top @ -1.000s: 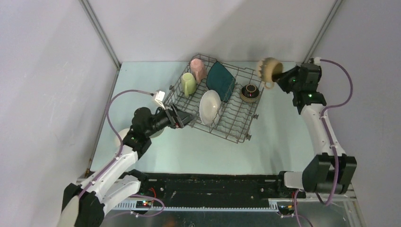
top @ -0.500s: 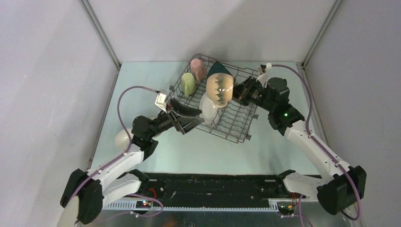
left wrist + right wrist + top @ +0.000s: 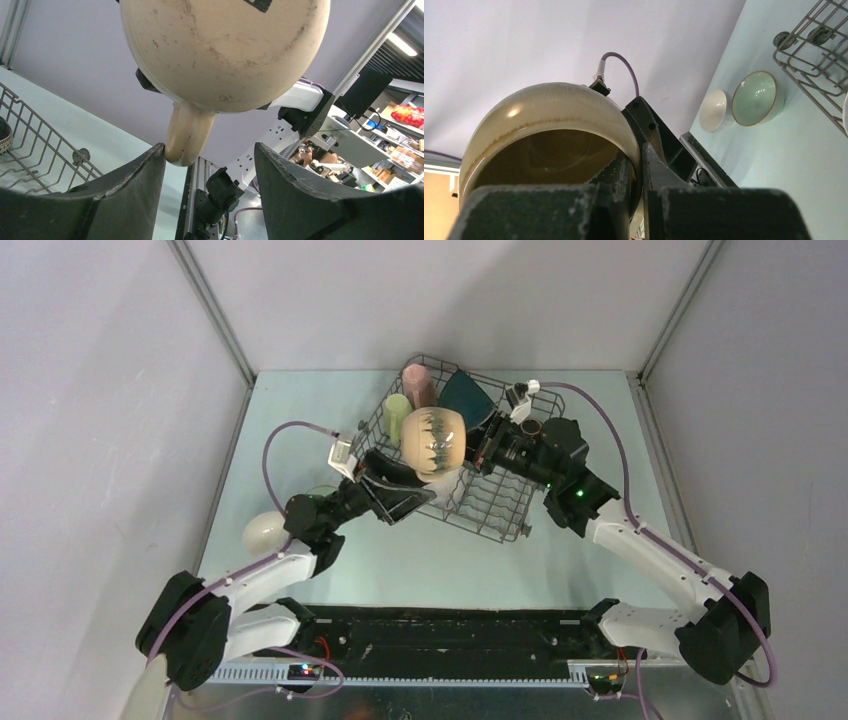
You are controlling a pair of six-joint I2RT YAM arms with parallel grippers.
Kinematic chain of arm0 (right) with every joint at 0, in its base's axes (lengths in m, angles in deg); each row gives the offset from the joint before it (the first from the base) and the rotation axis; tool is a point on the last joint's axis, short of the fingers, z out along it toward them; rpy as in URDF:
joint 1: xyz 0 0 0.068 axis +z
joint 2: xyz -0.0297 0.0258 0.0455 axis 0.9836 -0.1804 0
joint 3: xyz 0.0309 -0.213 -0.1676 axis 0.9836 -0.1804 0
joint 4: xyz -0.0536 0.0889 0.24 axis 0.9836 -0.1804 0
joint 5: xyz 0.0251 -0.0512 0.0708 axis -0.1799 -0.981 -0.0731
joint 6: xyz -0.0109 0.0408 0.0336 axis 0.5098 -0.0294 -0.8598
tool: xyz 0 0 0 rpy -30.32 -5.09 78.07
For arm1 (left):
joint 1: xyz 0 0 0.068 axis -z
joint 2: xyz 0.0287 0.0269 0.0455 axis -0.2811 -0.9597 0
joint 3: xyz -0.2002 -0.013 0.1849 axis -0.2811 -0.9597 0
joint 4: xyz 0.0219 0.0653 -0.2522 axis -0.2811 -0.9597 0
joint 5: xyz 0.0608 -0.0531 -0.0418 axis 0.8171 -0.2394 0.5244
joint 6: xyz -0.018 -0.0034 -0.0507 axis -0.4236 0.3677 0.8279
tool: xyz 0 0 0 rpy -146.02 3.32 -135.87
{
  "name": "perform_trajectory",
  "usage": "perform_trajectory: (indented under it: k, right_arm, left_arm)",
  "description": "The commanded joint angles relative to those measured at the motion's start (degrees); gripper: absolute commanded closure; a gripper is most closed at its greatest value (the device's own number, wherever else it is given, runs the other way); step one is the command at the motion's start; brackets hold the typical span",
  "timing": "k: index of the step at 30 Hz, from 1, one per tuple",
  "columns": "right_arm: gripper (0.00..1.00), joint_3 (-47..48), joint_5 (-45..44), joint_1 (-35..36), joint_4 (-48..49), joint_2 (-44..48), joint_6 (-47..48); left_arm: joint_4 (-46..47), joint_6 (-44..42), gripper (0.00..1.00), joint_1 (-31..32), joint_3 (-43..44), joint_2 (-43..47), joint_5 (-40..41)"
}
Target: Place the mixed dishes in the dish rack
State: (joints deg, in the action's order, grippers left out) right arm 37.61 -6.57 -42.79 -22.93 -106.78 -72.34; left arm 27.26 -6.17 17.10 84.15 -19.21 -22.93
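My right gripper is shut on the rim of the tan mug, one finger inside the cup and one outside. It holds the mug in the air over the grey wire dish rack. My left gripper is open just under the mug. In the left wrist view the mug's handle hangs at the tip of one finger, and the jaws stand wide apart. A pink mug, a light-green mug and a dark teal plate stand in the rack.
A white bowl and a pale green bowl lie on the table left of the rack, the green one partly behind my left arm. The right wrist view shows both bowls beside the rack's corner.
My right arm has carried the tan mug leftward from beyond the rack's right side to over its left half. My left gripper has risen under the mug and its jaws have narrowed.
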Motion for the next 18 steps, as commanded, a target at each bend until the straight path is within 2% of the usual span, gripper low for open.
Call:
perform_trajectory:
  k: [1, 5, 13, 16, 17, 18]
  right_arm:
    - [1.0, 1.1, -3.6, 1.7, 6.2, 0.2, -2.6]
    - [1.0, 1.1, -6.0, 3.3, 4.0, -0.8, -3.1]
    - [1.0, 1.1, -8.5, 5.4, 4.1, -2.4, -2.7]
    - [1.0, 1.1, -9.6, 5.8, 2.8, -2.5, -2.1]
    - [1.0, 1.1, -9.6, 5.9, 2.6, -2.5, -2.2]
    - [0.96, 1.1, -9.5, 5.9, 2.2, -2.8, -2.4]
  left_arm:
    - [3.4, -0.2, 0.33, 1.3, 1.9, -0.5, 0.9]
    - [2.3, -1.5, 0.36, 1.8, 3.0, -0.6, 1.4]
    - [-2.6, -5.8, 0.61, 2.5, 4.0, 1.6, 3.0]
    - [-5.7, -8.3, 0.82, 2.6, 4.3, 3.9, 4.0]
    - [-7.1, -9.3, 0.94, 2.5, 4.6, 4.3, 4.1]
    - [-7.9, -9.9, 0.97, 2.5, 4.9, 5.3, 4.3]
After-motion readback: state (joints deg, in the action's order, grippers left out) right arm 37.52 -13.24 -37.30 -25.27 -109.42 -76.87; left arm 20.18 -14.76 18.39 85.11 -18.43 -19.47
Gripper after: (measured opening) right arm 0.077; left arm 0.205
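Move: The beige mug's handle lies some 2 cm ahead, 3 cm to the right and 1 cm above the left hand, with the mug's body about 6 cm ahead, 5 cm right and 4 cm up. From the right hand, which already grips the mug's rim, that handle is roughly 4 cm back, 6 cm left and 2 cm lower. Some 25 cm below in the rack, counted from the left hand, stand the white plate, about 20 cm ahead and 8 cm right, and the green mug, about 32 cm ahead and 4 cm left. Still pinching the mug's rim, the right hand brings the mug left and down in about equal parts, some 3.5 cm in all, so that the handle comes in between the waiting fingers of the left hand, and its wrist tips slightly. The left hand eases about 1.5 cm forward and 1 cm down to meet the handle, and its fingers close from roughly two-thirds open to pinch the handle from both sides, with a small turn of the wrist at the end. ##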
